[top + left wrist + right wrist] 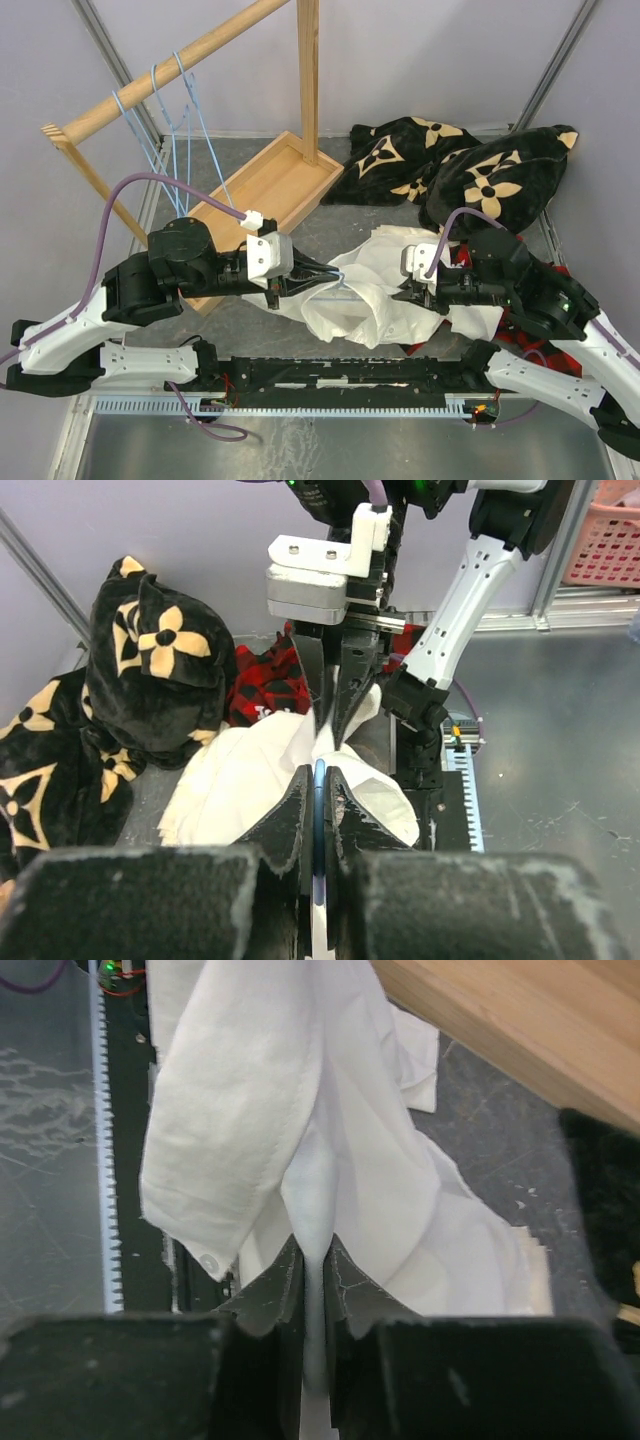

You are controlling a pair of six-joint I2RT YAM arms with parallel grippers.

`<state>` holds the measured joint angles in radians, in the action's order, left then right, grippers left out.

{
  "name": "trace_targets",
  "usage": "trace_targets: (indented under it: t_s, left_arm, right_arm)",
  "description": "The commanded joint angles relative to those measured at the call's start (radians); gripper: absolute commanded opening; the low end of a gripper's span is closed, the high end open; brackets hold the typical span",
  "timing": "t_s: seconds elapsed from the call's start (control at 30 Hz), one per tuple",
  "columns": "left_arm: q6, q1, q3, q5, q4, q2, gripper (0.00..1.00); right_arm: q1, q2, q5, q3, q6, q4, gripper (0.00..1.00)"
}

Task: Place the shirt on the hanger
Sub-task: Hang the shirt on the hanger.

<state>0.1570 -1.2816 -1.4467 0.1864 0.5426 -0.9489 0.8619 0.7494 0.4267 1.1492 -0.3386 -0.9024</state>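
The cream-white shirt lies crumpled between my two grippers, partly lifted. My left gripper is shut on the thin light-blue wire of the hanger, whose far part goes into the shirt's folds. In the left wrist view the blue hanger wire runs between my shut fingers, with the shirt just beyond. My right gripper is shut on a fold of the shirt, pinched between its fingers. It also shows in the left wrist view, facing my left gripper.
A wooden rack with a tray base stands at the back left, with three blue hangers on its rail. A black blanket with tan flowers lies at the back right. A red plaid garment lies under the shirt.
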Motion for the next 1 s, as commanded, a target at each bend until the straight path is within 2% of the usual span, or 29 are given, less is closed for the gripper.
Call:
trace_targets:
  t_s: [0.0,0.07,0.13,0.2,0.3,0.43,0.73,0.97]
  left_arm:
    - [-0.018,0.001,-0.042,-0.009,-0.040,0.011,0.07]
    - [-0.029,0.002,-0.033,-0.046,-0.049,0.019,0.21]
    - [-0.041,0.001,-0.022,-0.085,-0.066,0.031,0.43]
    - [-0.057,0.002,-0.009,-0.125,-0.085,0.043,0.61]
    - [-0.081,0.002,0.007,-0.177,-0.105,0.055,0.75]
    - [-0.126,0.001,0.024,-0.240,-0.109,0.047,0.80]
    - [-0.217,0.002,0.017,-0.360,-0.050,-0.026,0.86]
    - [-0.321,0.001,0.015,-0.410,0.035,-0.097,0.88]
  right_arm:
    - [0.000,0.008,-0.033,0.018,0.076,-0.007,0.07]
    - [0.000,-0.001,-0.064,0.018,0.123,-0.018,0.01]
    - [0.000,-0.018,-0.103,0.015,0.164,-0.031,0.00]
    - [0.000,-0.039,-0.148,0.019,0.214,-0.049,0.00]
    - [0.000,-0.073,-0.242,0.020,0.290,-0.082,0.00]
    - [0.000,-0.107,-0.365,0.019,0.427,-0.131,0.00]
    - [0.000,-0.143,-0.659,0.053,0.767,-0.229,0.00]
    - [0.000,-0.057,-0.683,0.129,0.899,-0.352,0.00]
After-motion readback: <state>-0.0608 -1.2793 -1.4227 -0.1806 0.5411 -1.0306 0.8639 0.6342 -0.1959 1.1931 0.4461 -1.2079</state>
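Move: Between the left fingers is the hanger hook. The shirt's neck opening lies about 10 cm below this hand and some 2 cm to its right, level with it fore and aft. The right fingers are already around the shirt edge, nearly shut; that edge is roughly 11 cm right, 3 cm ahead and 15 cm below the left hand. Around 28 cm ahead and 21 cm right of the right hand, 20 cm lower, lies the black flowered blanket. Letting go of the hanger hook, the left hand opens wide and moves about 6 cm forward, first rising slightly, then sinking below its start, turning counter-clockwise as it goes. The right hand shuts fully on the shirt edge and, keeping that pinch, draws the cloth about 10 cm to the right and slightly down, swinging some 50 degrees clockwise and tilting. ##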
